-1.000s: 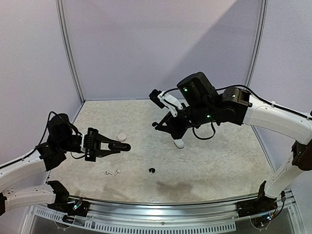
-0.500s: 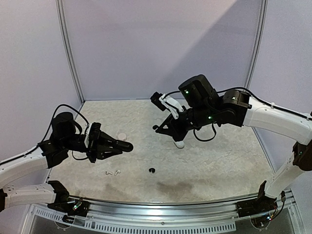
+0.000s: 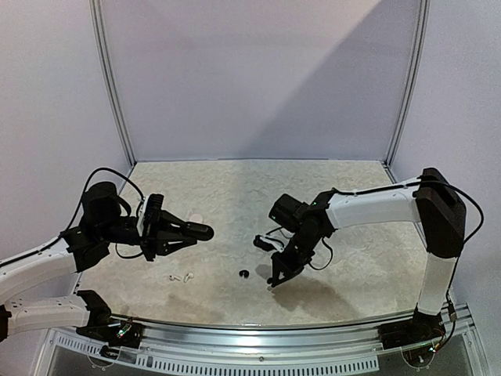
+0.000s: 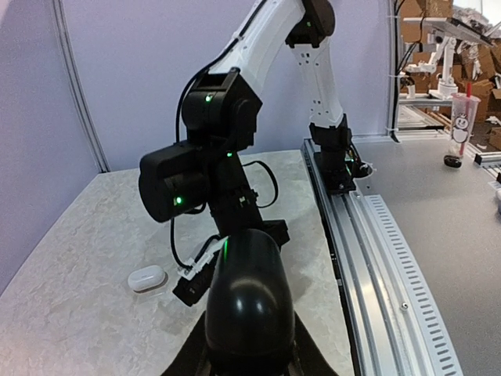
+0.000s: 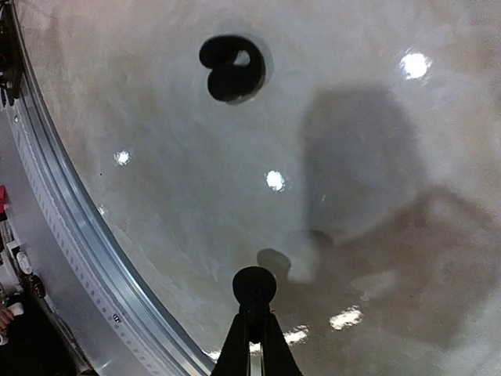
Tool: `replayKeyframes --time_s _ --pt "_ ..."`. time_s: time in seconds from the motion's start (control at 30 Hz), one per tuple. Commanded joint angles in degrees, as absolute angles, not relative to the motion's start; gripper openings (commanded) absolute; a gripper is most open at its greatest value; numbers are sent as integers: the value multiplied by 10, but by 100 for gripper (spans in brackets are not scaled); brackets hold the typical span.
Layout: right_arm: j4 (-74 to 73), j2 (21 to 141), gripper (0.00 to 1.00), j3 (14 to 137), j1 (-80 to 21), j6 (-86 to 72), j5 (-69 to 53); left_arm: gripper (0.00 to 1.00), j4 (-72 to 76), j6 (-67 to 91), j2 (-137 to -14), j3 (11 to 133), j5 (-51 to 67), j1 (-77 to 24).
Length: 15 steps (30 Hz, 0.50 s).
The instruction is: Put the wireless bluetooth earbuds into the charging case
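My left gripper (image 3: pixel 186 231) (image 4: pixel 249 341) is shut on a glossy black pebble-shaped charging case (image 3: pixel 200 231) (image 4: pixel 246 298), held above the table at the left. My right gripper (image 3: pixel 273 280) (image 5: pixel 254 315) hangs low over the near middle of the table, shut on a small round black earbud (image 5: pixel 254 287). A second black earbud (image 3: pixel 243 273) (image 5: pixel 231 69) lies on the table just left of it. Two white earbuds (image 3: pixel 178 276) lie below my left gripper. A closed white case (image 4: pixel 146 277) rests behind the right wrist.
Another pale case (image 3: pixel 197 217) peeks out behind my left gripper. The metal rail (image 3: pixel 258 333) (image 5: pixel 70 235) runs along the near table edge, close to my right gripper. The right arm (image 3: pixel 368 207) stretches across the right half of the table.
The right arm has swung down from high over the middle to the near table surface, beside the loose black earbud. My left gripper has drifted slightly right with the black case.
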<state>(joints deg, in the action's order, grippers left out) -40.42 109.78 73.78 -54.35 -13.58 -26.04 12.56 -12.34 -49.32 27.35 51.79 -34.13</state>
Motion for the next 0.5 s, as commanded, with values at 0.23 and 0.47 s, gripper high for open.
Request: replayKeyframes --time_s 0.23,0.47 --pt "-405 1166 8 734 -530 -147 -348 0 126 -122 -476 259 507 -349" --pt "-441 1167 30 747 -507 -146 -310 0 128 -122 -474 258 507 -349"
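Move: The right hand keeps a black earbud pinched in its fingertips. The bare spot where it is set down lies about 2 cm back and 3 cm below, level sideways. The other black earbud is roughly 4 cm ahead, 7 cm left and 3 cm below the hand; the black charging case, held by the left hand, is about 15 cm left, 20 cm higher and 1 cm back. From the left hand, the spot is about 16 cm right, level fore-and-aft and 22 cm below. The right hand's fingers let go of the black earbud on the bare table, near the other one. The hand first eases back and down about 2 cm each way, its wrist tilting some 10 degrees; then the fingers part to roughly a quarter open while the hand drifts forward and a little right, still low. ##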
